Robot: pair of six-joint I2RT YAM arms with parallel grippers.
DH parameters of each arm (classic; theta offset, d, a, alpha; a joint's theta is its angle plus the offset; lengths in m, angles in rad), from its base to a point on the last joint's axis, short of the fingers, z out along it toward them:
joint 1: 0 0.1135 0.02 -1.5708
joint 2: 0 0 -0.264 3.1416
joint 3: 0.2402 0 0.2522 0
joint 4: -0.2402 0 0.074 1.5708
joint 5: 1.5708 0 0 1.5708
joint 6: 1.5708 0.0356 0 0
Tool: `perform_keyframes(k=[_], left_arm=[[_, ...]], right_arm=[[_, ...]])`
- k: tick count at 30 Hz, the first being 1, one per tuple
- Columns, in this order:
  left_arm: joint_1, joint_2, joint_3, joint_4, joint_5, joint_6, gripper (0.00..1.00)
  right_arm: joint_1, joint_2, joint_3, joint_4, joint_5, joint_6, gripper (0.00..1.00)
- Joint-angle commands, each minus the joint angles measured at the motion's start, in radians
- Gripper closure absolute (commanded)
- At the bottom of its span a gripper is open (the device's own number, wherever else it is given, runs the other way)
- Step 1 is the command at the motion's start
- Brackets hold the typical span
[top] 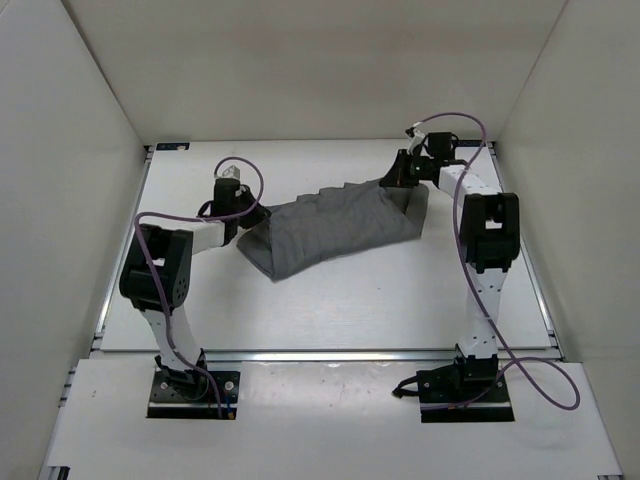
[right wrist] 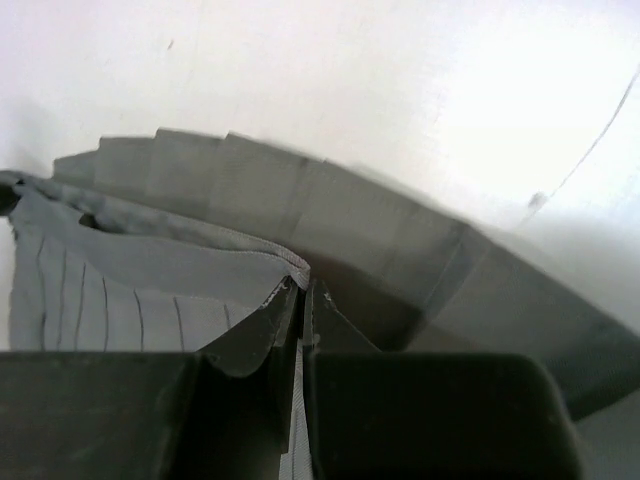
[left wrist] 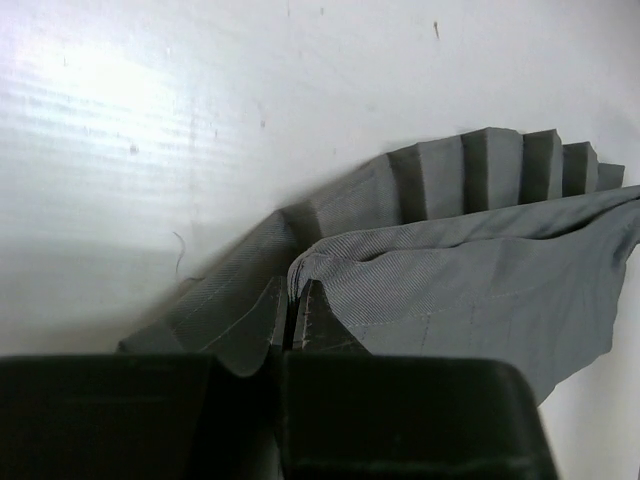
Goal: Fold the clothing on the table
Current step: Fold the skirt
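Observation:
The clothing (top: 330,232) is a dark grey pleated garment stretched across the middle of the white table (top: 330,310). My left gripper (top: 243,208) is shut on its left edge; in the left wrist view the band edge of the clothing (left wrist: 430,290) is pinched between the fingertips of that gripper (left wrist: 290,300), with the pleated hem fanned out behind. My right gripper (top: 397,178) is shut on the right end. In the right wrist view the seamed edge of the clothing (right wrist: 160,260) is clamped at the gripper (right wrist: 303,290), the upper layer lifted off the pleated lower layer.
White enclosure walls (top: 70,150) stand on three sides. Metal rails (top: 330,353) edge the table in front of the arm bases. Purple cables (top: 545,385) loop by each arm.

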Motion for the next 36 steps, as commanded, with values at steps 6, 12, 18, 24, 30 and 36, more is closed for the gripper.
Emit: perform_keyframes(k=[6,12,18,24,30,36], left_arm=[[0.034,0.087,0.124,-0.030,-0.029,0.024,0.91],[0.038,0.112,0.142,-0.058,-0.029,0.039,0.86],[0.045,0.136,0.168,-0.111,-0.016,0.064,0.82],[0.036,0.110,0.150,-0.138,0.002,0.096,0.81],[0.013,0.061,0.121,-0.228,0.028,0.162,0.83],[0.021,0.032,0.095,-0.182,0.062,0.159,0.66]], right_arm=[[0.011,0.285,0.558,-0.356,0.193,-0.008,1.00],[0.020,0.419,0.712,-0.530,0.281,0.005,1.00],[0.038,0.390,0.705,-0.655,0.422,-0.003,1.00],[0.074,0.173,0.383,-0.664,0.515,-0.014,1.00],[0.089,-0.225,-0.218,-0.424,0.517,0.006,1.00],[0.041,-0.175,-0.136,-0.481,0.477,-0.058,1.00]])
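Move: The skirt is held up by an edge stretched between both closed hands, and the spot for the right hand's corner lies about 14 cm back, 3 cm right and 7 cm below that hand. The skirt's middle is roughly 8 cm back and 10 cm left of the right hand. For the left hand's corner the spot is just below, some 2 cm back, 1 cm right and 4 cm down; the skirt's near left corner lies about 16 cm back and 2 cm right of the left hand. The skirt's held edge is lowered and drawn back, mostly at its right end: the right hand, fingers kept shut on it, goes 6 cm farther forward while sinking 6 cm, then pulls back low by some 20 cm, fingers tipping down. The left hand goes 3 cm forward, sinks about as much, eases back some 4 cm, and partly opens its fingers around its corner. ##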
